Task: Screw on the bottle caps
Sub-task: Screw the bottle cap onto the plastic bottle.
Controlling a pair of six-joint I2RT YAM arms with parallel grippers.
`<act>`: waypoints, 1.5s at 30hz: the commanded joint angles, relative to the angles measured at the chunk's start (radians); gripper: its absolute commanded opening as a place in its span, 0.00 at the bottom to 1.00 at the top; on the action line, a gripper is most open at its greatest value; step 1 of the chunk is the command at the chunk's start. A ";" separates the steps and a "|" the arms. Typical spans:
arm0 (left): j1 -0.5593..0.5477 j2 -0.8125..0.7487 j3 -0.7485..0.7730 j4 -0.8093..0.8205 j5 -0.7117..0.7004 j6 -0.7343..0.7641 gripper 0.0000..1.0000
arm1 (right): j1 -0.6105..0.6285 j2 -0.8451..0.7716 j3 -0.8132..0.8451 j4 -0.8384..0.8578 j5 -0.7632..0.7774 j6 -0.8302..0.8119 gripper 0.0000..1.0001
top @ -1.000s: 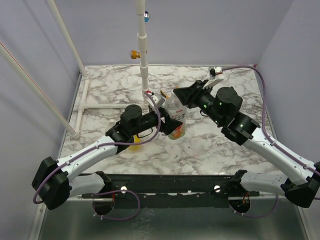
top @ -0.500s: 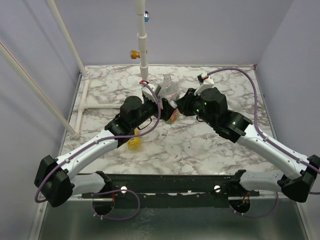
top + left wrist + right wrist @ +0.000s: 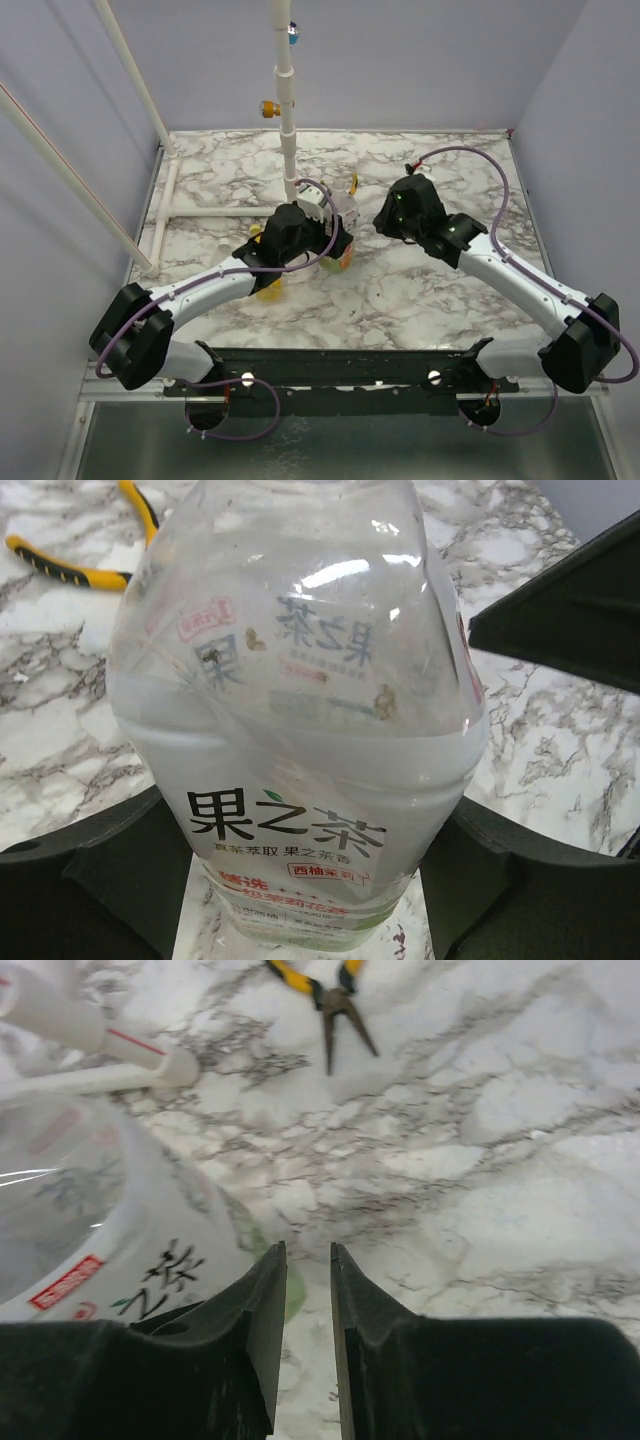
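Observation:
The clear bottle [image 3: 300, 730] with the green-and-white label is held upright above the marble table between my left gripper's [image 3: 300, 890] fingers, which are shut on its lower body. From above, the bottle [image 3: 345, 205] is over mid-table in the left gripper [image 3: 335, 240]. My right gripper [image 3: 305, 1250] is part open with nothing in it, low beside the bottle [image 3: 110, 1210] on its right; from above, the right gripper [image 3: 384, 215] is just clear of it. The yellow bottle [image 3: 268, 287] lies under the left arm. I cannot make out the bottle caps, nor whether one sits on the neck.
Yellow-handled pliers [image 3: 325, 995] lie on the table beyond the bottle, also visible in the left wrist view as pliers [image 3: 90, 565]. A white pipe post [image 3: 288, 120] rises behind the bottle, with a pipe frame [image 3: 165, 215] along the left side. Walls close the back and sides.
The right gripper has left the bottle's top and come down beside it on the right. The left arm moved down with the bottle still held.

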 commanded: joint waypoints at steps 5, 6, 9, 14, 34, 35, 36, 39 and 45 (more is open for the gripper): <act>-0.004 0.113 -0.004 -0.043 -0.069 -0.125 0.00 | -0.173 -0.014 -0.173 0.012 -0.152 0.028 0.31; -0.004 0.119 0.004 -0.073 -0.076 -0.134 0.00 | -0.177 -0.020 -0.182 0.008 -0.157 0.032 0.32; -0.004 0.140 0.052 -0.177 -0.095 -0.153 0.02 | -0.178 -0.048 -0.209 -0.017 -0.185 0.036 0.38; -0.004 0.151 0.083 -0.269 -0.109 -0.176 0.09 | -0.136 -0.099 -0.260 -0.067 -0.249 0.018 0.44; 0.006 0.002 0.116 -0.350 -0.108 -0.064 0.10 | 0.295 0.133 -0.347 -0.030 0.048 0.211 0.46; 0.007 -0.001 0.115 -0.350 -0.106 -0.063 0.10 | 0.296 0.146 -0.341 -0.029 0.058 0.213 0.47; 0.007 -0.002 0.115 -0.350 -0.104 -0.061 0.10 | 0.297 0.153 -0.339 -0.019 0.062 0.206 0.49; 0.007 -0.005 0.114 -0.352 -0.101 -0.058 0.10 | 0.300 0.178 -0.327 0.025 0.058 0.178 0.51; 0.008 -0.020 0.111 -0.357 -0.104 -0.049 0.11 | 0.330 0.280 -0.254 -0.014 0.100 0.181 0.51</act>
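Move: The white bottle cap lies on the table about 11 cm back from the right gripper, 2 cm to its left and some 22 cm below. The plastic bottle, still held upright in the left gripper, is roughly 11 cm to the right gripper's left, 2 cm back and 4 cm lower; the yellow bottle stands about 27 cm to the left of the cap and 7 cm farther out. From the left gripper the cap is some 8 cm back, 5 cm right and 20 cm down. Bring the right gripper down and back to the white cap, about 19 cm down and 12 cm back in all: swing it right first, clear of the plastic bottle, then back, left and down, tipping the fingers some 20 degrees steeper and opening them to straddle the cap from just above. Keep the left grip on the bottle, lower it about 7 cm, then lift it halfway back and ease left. ##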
